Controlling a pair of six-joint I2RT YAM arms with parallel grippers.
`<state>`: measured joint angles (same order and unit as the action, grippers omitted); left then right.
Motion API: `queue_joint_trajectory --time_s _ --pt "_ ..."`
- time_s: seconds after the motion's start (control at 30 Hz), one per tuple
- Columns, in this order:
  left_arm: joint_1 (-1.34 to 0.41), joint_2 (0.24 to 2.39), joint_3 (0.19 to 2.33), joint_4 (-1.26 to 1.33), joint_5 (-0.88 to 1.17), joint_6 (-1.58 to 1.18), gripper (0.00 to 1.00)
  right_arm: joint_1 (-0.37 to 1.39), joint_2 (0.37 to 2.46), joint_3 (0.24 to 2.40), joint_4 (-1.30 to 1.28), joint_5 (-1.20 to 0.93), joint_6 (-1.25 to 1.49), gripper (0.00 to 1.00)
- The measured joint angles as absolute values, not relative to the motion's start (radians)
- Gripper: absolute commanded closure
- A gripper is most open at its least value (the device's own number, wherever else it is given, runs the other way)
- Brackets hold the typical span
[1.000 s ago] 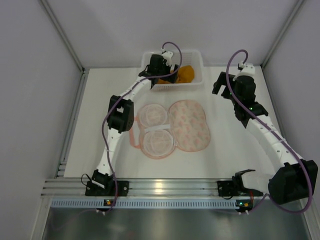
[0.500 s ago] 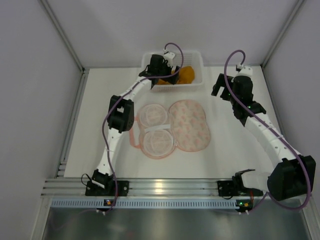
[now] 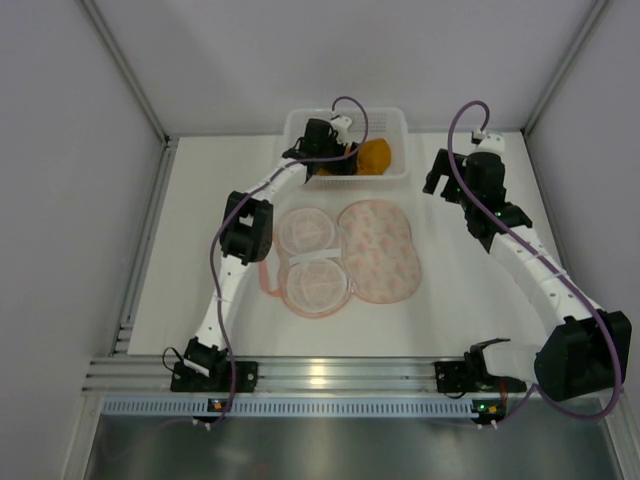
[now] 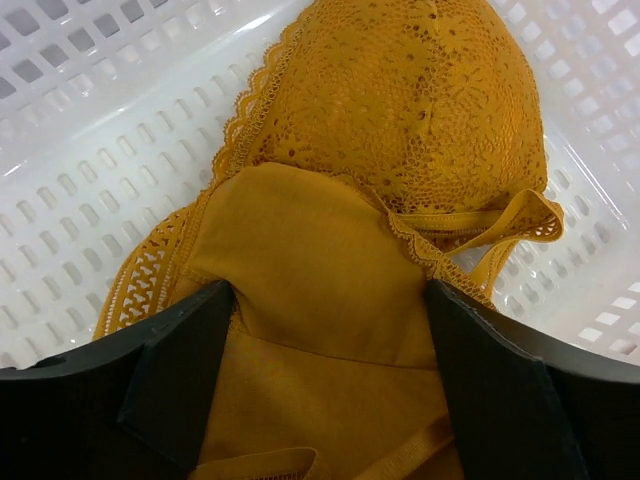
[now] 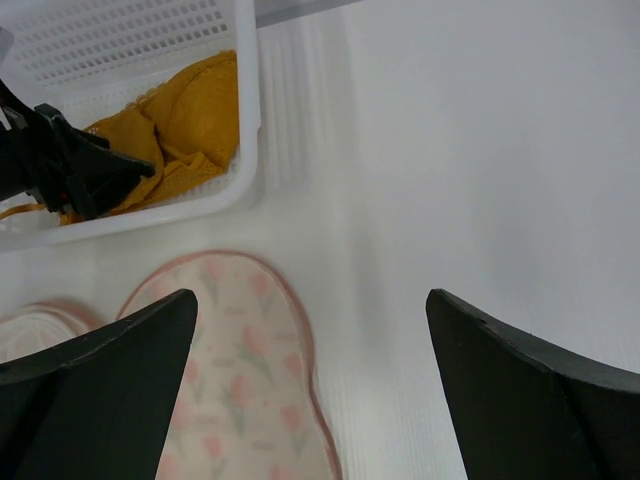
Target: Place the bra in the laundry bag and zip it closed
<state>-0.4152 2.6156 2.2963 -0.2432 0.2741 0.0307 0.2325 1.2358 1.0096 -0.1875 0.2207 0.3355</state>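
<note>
The mustard-orange bra [image 3: 374, 156] lies in the white slotted basket [image 3: 392, 122] at the back of the table; its lace cup [image 4: 420, 120] and smooth lining fill the left wrist view. My left gripper [image 3: 346, 160] is down in the basket, open, its two black fingers [image 4: 180, 360] straddling a fold of the bra [image 5: 190, 115] and touching the cloth on both sides. The laundry bag [image 3: 345, 255] lies unzipped and spread flat mid-table, mesh panels on the left and printed half [image 5: 240, 400] on the right. My right gripper [image 3: 438, 172] hovers open and empty over bare table, right of the basket.
The basket wall [image 5: 250, 120] stands between the bra and the bag. A coral loop handle [image 3: 266, 272] sticks out at the bag's left side. Grey enclosure walls border the white table on three sides.
My left gripper has pushed deeper into the basket onto the bra, its jaws narrowing a little. The right arm shifted slightly early on, then stayed still.
</note>
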Motion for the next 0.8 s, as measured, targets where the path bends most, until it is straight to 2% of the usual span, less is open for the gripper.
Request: queue_joint_trajectory --time_s 0.03,0.07,0.17,0.2,0.27,0.3,0.4,0.8 --pt "-0.416 2.617 2.297 -0.243 0.269 0.030 0.23 0.233 1.236 1.010 -0.188 0.221 0.335 0.01" --pt "-0.418 2.619 2.297 -0.243 0.263 0.028 0.32 0.233 1.236 1.010 -0.188 0.221 0.335 0.01" --pt "-0.424 2.625 2.304 -0.243 0.244 0.028 0.43 0.233 1.236 1.010 -0.188 0.223 0.334 0.00" --pt "-0.426 2.626 2.306 -0.243 0.239 0.027 0.56 0.233 1.235 1.010 -0.188 0.224 0.334 0.01" --pt "-0.427 2.627 2.308 -0.242 0.223 0.021 0.70 0.233 1.236 1.010 -0.188 0.225 0.334 0.01" --pt "-0.429 2.627 2.308 -0.241 0.216 0.019 0.94 0.233 1.236 1.010 -0.188 0.225 0.334 0.01" --pt "-0.432 2.627 2.308 -0.229 0.191 -0.002 1.00 0.233 1.236 1.010 -0.188 0.225 0.334 0.01" --pt "-0.428 2.557 2.290 -0.165 0.141 -0.125 1.00 0.233 1.236 1.010 -0.188 0.223 0.337 0.00"
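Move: The bra lies in the white crate, its middle about 4 cm to the left gripper's right, 2 cm ahead and 2 cm below the hand point; its left-hand cup is already between the open fingers. The crate's middle is some 4 cm ahead and 3 cm right. The laundry bag's mesh side lies about 28 cm back and 5 cm left, its floral side 26 cm back and 11 cm right. From the right gripper, the bra is about 22 cm ahead, 25 cm left and 20 cm down. Hold the left gripper low in the crate and shut its wide-open fingers, pinching the cloth of the bra's left-hand cup. Once they are closed, keep the pinch and lift about 5 cm off the crate floor, easing some 2 cm forward and turning the hand about 10 degrees counter-clockwise. ##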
